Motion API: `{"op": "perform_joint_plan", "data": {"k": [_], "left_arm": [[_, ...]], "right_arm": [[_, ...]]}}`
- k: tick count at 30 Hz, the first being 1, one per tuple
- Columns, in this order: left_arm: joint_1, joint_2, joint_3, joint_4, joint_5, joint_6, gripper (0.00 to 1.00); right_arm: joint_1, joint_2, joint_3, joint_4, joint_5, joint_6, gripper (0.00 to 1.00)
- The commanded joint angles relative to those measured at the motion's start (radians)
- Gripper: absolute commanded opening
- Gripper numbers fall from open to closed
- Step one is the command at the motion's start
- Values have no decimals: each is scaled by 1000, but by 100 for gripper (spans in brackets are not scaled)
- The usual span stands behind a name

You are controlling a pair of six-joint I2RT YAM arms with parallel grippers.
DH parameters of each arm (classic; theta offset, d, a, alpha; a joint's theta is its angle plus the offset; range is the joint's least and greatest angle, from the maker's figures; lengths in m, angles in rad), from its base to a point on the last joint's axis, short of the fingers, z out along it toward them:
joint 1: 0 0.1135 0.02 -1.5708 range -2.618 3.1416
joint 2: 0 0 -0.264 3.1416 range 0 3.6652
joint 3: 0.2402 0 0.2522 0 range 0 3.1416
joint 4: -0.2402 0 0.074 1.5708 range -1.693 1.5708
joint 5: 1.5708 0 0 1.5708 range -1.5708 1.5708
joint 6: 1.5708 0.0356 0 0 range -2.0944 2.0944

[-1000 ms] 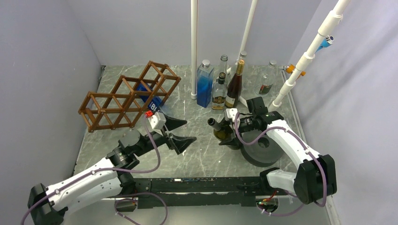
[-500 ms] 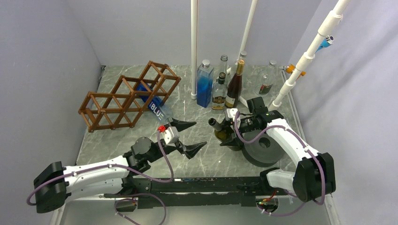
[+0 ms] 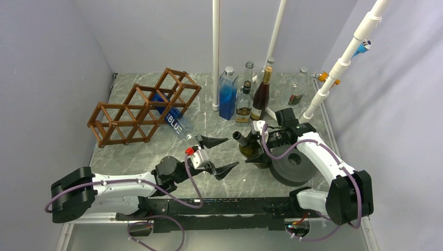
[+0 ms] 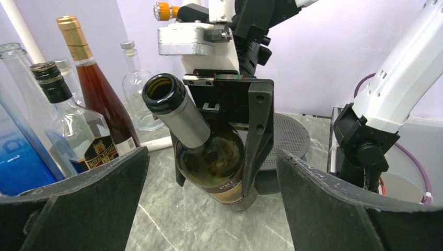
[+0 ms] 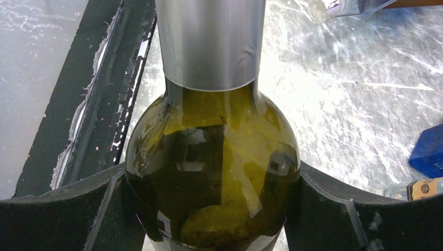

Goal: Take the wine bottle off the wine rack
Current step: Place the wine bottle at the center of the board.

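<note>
The brown wine rack (image 3: 137, 111) lies at the back left with a blue bottle (image 3: 170, 118) resting in one cell, neck end sticking out. A green wine bottle (image 3: 243, 143) leans off the rack at centre right, its foot on the table. My right gripper (image 3: 257, 149) is shut on its body; the glass (image 5: 211, 167) fills the gap between both fingers (image 5: 62, 209). My left gripper (image 3: 231, 152) hangs open just left of the bottle's mouth. In the left wrist view the bottle (image 4: 209, 151) stands ahead of the wide-apart fingers (image 4: 94, 193), untouched.
Several upright bottles cluster at the back: a blue square one (image 3: 228, 93), a whisky bottle (image 3: 243, 104), a dark red one (image 3: 259, 97). White poles (image 3: 216, 52) rise behind. A grey round disc (image 3: 290, 166) sits under the right arm.
My left arm has swung right, away from the rack's front, and its open gripper now faces the green bottle. The right gripper and its bottle have not moved.
</note>
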Motion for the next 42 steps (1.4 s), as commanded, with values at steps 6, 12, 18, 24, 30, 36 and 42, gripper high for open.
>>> {"op": "perform_joint_plan", "data": {"k": [6,12,18,24,30,36,42], "left_arm": [[-22,119,32,215,-78,19,93],[-22,211,53,335,-120,-34,88],[-22,298,91,419,-160,-59,77],[-22,383,134,493,-170,-111,65],[-19,455,162,578,-172,-135,59],[-12,508,190,620,-156,-168,52],[12,540,212,625,-138,-213,48]], "right_arm": [[-7,-16,49,16,-83,-30,0],[-7,-16,47,17,-85,-31,0],[-8,-14,44,16,-87,-34,0],[-7,-15,44,15,-88,-37,0],[-9,-15,42,15,-92,-38,0],[-8,-15,39,19,-100,-34,0],[-8,-16,36,23,-101,-31,0]]}}
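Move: The neck of the tilted wine bottle lies about 7 cm to the left hand's right, 5 cm ahead and 2 cm lower. The whisky bottle stands some 20 cm ahead, 7 cm right and 14 cm below that hand; the blue bottle stands 20 cm straight ahead, 13 cm lower. The right hand already grips the bottle's body, the neck about 9 cm above it, 3 cm ahead and 4 cm left. Left hand moves 6 cm right and 5 cm forward, closing halfway around the neck; right hand holds the bottle still. ##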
